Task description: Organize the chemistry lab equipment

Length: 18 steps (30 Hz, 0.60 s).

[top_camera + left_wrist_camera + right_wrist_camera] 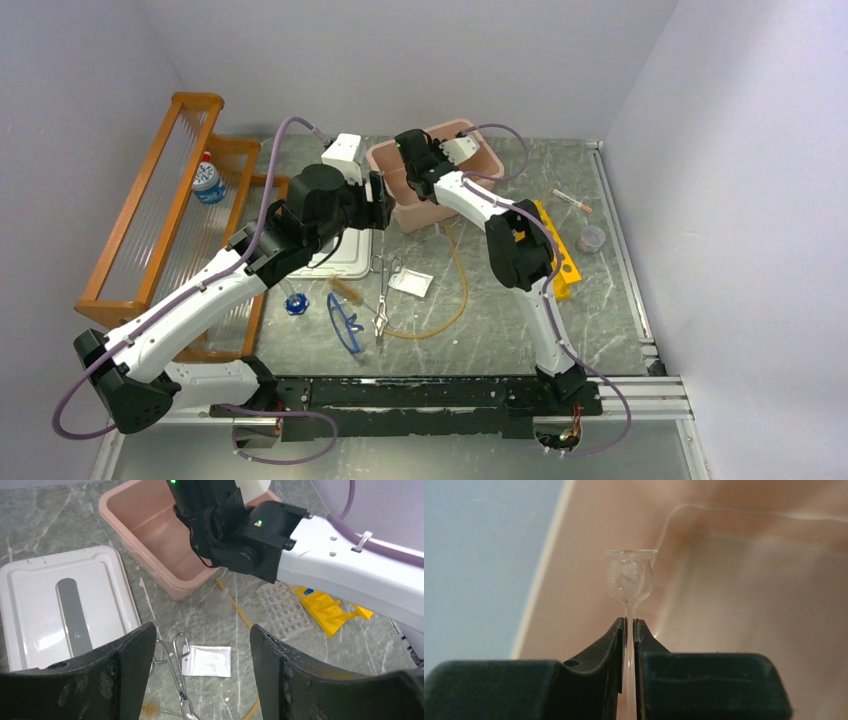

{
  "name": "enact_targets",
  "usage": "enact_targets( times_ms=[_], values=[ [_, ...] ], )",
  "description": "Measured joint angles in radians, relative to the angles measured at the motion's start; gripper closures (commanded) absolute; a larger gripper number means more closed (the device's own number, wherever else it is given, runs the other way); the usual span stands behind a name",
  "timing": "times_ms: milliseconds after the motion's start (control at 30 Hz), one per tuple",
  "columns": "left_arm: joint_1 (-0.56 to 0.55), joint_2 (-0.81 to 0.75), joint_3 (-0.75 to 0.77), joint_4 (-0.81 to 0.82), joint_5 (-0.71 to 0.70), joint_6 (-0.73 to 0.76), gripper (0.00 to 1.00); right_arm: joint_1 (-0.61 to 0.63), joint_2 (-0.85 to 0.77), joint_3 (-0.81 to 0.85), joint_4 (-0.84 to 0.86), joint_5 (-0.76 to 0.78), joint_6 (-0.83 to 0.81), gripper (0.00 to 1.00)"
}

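Observation:
My right gripper (629, 622) is shut on the thin stem of a clear glass piece with a small bulb (630, 577), held inside the pink bin (749, 580). From above, that gripper (412, 150) sits inside the bin. My left gripper (202, 630) is open and empty, hovering above a white packet (207, 661) and metal forceps (175, 672) on the table. Blue-framed safety glasses (343, 322), the tan rubber tube (455, 290) and a small blue-capped item (296, 303) lie nearer the arm bases.
A white lid (65, 605) lies left of the bin. A clear well plate (285, 610) and a yellow rack (330, 612) sit under the right arm. The orange shelf (150, 210) with a bottle (208, 180) stands at the left; a syringe (572, 200) and a small cup (592, 238) lie at the right.

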Motion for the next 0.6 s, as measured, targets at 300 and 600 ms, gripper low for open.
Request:
enact_targets(
  times_ms=[300, 600],
  values=[
    [0.063, 0.053, 0.043, -0.023, -0.005, 0.003, 0.28, -0.058, 0.133, 0.087, 0.006, -0.048, -0.018, 0.84],
    [0.101, 0.131, 0.066, -0.043, 0.003, -0.005, 0.28, -0.108, 0.225, 0.193, 0.02, -0.129, -0.026, 0.83]
  ],
)
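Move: The glass funnel is already pinched by its stem in the right fingertips and over the pink bin, whose middle lies about 2 cm back, 1 cm left and 7 cm below that hand. From the right hand, the white tray is roughly 23 cm left and 13 cm back, the yellow rack some 22 cm right and 17 cm back. From the empty left hand, the bin is about 25 cm ahead and 8 cm right, the tray 13 cm ahead and 14 cm left, both far below. The glass funnel, head foremost, is lowered deeper into the pink bin by the right hand, which sinks some 6 cm and goes about 5 cm forward with a little drift right, towards the far wall; its fingers ease open only a crack around the stem. Meanwhile the open left hand glides forward about 4 cm and then sinks too, turning slightly counter-clockwise. ##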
